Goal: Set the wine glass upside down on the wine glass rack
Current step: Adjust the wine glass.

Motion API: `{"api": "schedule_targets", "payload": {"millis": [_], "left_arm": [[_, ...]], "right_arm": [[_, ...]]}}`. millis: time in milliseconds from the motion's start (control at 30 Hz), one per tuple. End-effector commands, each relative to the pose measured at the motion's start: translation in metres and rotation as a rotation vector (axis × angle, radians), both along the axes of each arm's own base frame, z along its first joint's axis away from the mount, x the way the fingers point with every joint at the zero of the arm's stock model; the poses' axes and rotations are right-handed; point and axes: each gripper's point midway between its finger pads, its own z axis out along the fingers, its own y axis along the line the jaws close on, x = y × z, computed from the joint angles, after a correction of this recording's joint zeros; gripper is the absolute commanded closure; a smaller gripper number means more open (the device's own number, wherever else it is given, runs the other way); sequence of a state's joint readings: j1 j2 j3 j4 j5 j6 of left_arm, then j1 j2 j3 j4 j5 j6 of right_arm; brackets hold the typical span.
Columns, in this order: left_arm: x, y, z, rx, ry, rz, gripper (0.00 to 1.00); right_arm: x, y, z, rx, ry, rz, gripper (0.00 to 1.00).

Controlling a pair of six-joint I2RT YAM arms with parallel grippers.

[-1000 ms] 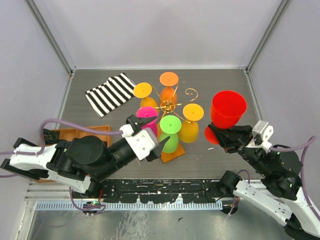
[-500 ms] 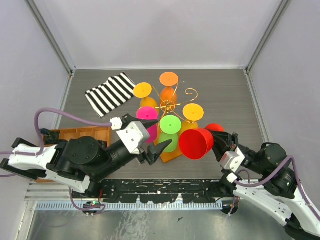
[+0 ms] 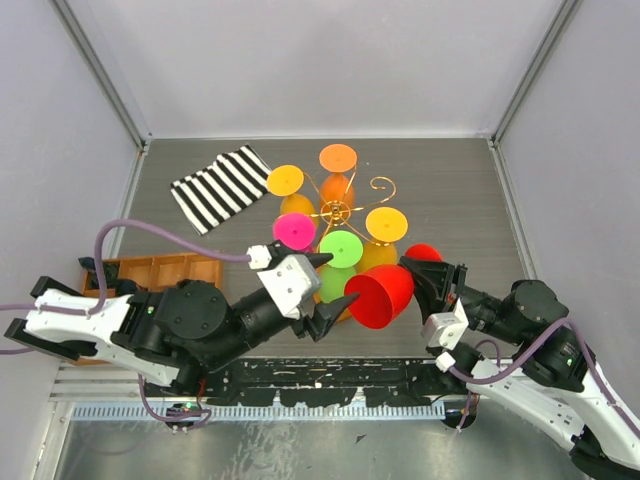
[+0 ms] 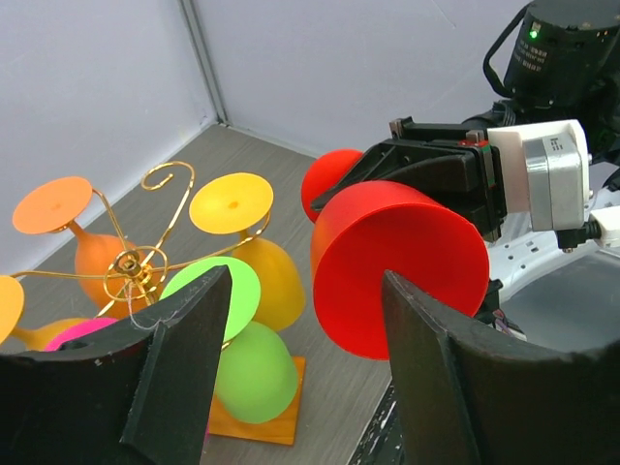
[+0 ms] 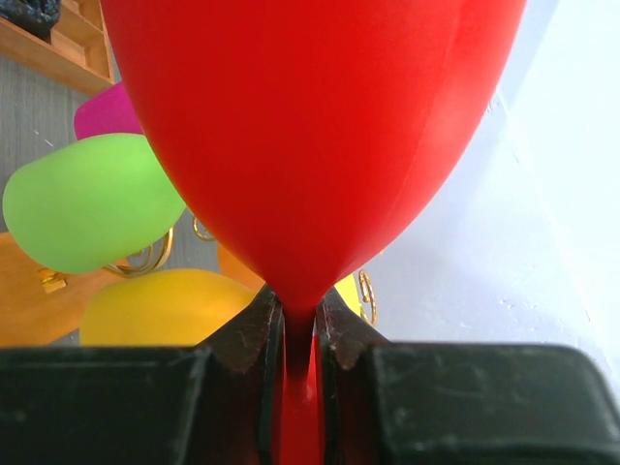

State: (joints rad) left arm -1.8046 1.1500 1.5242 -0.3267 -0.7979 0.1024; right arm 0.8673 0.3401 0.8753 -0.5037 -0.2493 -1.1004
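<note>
The red wine glass (image 3: 380, 296) lies tilted on its side in the air just right of the wine glass rack (image 3: 336, 210). Its bowl points left and its foot (image 3: 424, 253) points right. My right gripper (image 5: 300, 310) is shut on its stem, below the bowl (image 5: 310, 116). My left gripper (image 4: 305, 276) is open, with one finger in front of the red bowl's mouth and the other off to its left. Several coloured glasses hang upside down on the gold rack (image 4: 131, 263). One curled arm (image 3: 383, 184) at the back right is bare.
A black-and-white striped cloth (image 3: 220, 185) lies at the back left. A compartmented wooden tray (image 3: 165, 270) sits at the left, partly under my left arm. The rack's orange base (image 3: 345, 308) lies just below the green glass (image 3: 340, 250). Grey walls enclose the table.
My right arm has swung the red glass from upright at the right down and leftward, tipping it on its side. My left gripper has shifted right towards it, still open.
</note>
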Motion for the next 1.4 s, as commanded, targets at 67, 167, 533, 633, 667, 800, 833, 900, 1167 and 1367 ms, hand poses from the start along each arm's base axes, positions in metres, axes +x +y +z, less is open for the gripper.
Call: {"api": "schedule_targets", "payload": {"millis": [67, 167, 533, 633, 667, 800, 833, 900, 1167, 1367], "left_arm": [[-0.005, -0.013, -0.007, 0.03, 0.01, -0.003, 0.34], [-0.003, -0.017, -0.012, 0.056, -0.003, 0.021, 0.42], [0.0, -0.031, -0.022, 0.133, -0.049, 0.068, 0.72], [0.0, -0.031, -0.022, 0.134, -0.051, 0.069, 0.83], [0.001, -0.031, -0.022, 0.135, -0.051, 0.07, 0.86], [0.003, -0.029, -0.022, 0.137, -0.058, 0.084, 1.0], [0.003, -0.029, -0.022, 0.138, -0.06, 0.089, 1.0], [0.004, -0.028, -0.021, 0.136, -0.064, 0.091, 1.0], [-0.002, -0.03, -0.015, 0.116, -0.08, 0.035, 1.0], [-0.006, -0.016, 0.005, 0.046, -0.09, -0.031, 1.0]], "right_arm": [[-0.004, -0.005, 0.028, 0.049, -0.088, 0.0, 0.99], [-0.008, -0.007, 0.031, 0.055, -0.094, 0.01, 0.99], [-0.01, -0.011, 0.028, 0.046, -0.096, 0.004, 0.99], [-0.01, -0.012, 0.027, 0.043, -0.099, 0.003, 0.99], [-0.011, -0.012, 0.028, 0.044, -0.1, 0.004, 0.98], [-0.012, -0.011, 0.029, 0.045, -0.098, 0.013, 0.96], [-0.014, -0.011, 0.03, 0.045, -0.095, 0.021, 0.95], [-0.018, -0.012, 0.031, 0.045, -0.094, 0.036, 0.92], [-0.035, -0.033, 0.044, 0.123, -0.086, 0.029, 0.62], [-0.054, -0.052, 0.052, 0.213, -0.051, 0.043, 0.55]]}}
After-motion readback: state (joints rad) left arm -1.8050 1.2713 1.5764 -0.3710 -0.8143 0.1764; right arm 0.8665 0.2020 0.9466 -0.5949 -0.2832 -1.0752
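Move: The left hand is empty and open. The bowl of the tilted red wine glass lies about 6 cm to its right, 2 cm back and 6 below; the green glass's foot on the rack is some 8 cm ahead and 1 to the right, the yellow one's about 12 ahead and 8 right, both roughly 13 lower. From the right hand, still pinching the red stem, that bowl lies about 4 cm left, 4 back and 3 up. The left hand sinks and goes right about 3 cm each way towards the red glass's bowl, rolling some 10 degrees, while its wide-open fingers shut on the near rim wall, one finger inside the mouth; near the end it begins to rise by about a centimetre. The right hand keeps the stem nearly still until the left has shut, then opens about halfway, lets go and draws off about 6 cm back, right and up, with the stem still lying between its parted fingertips in its own view. ##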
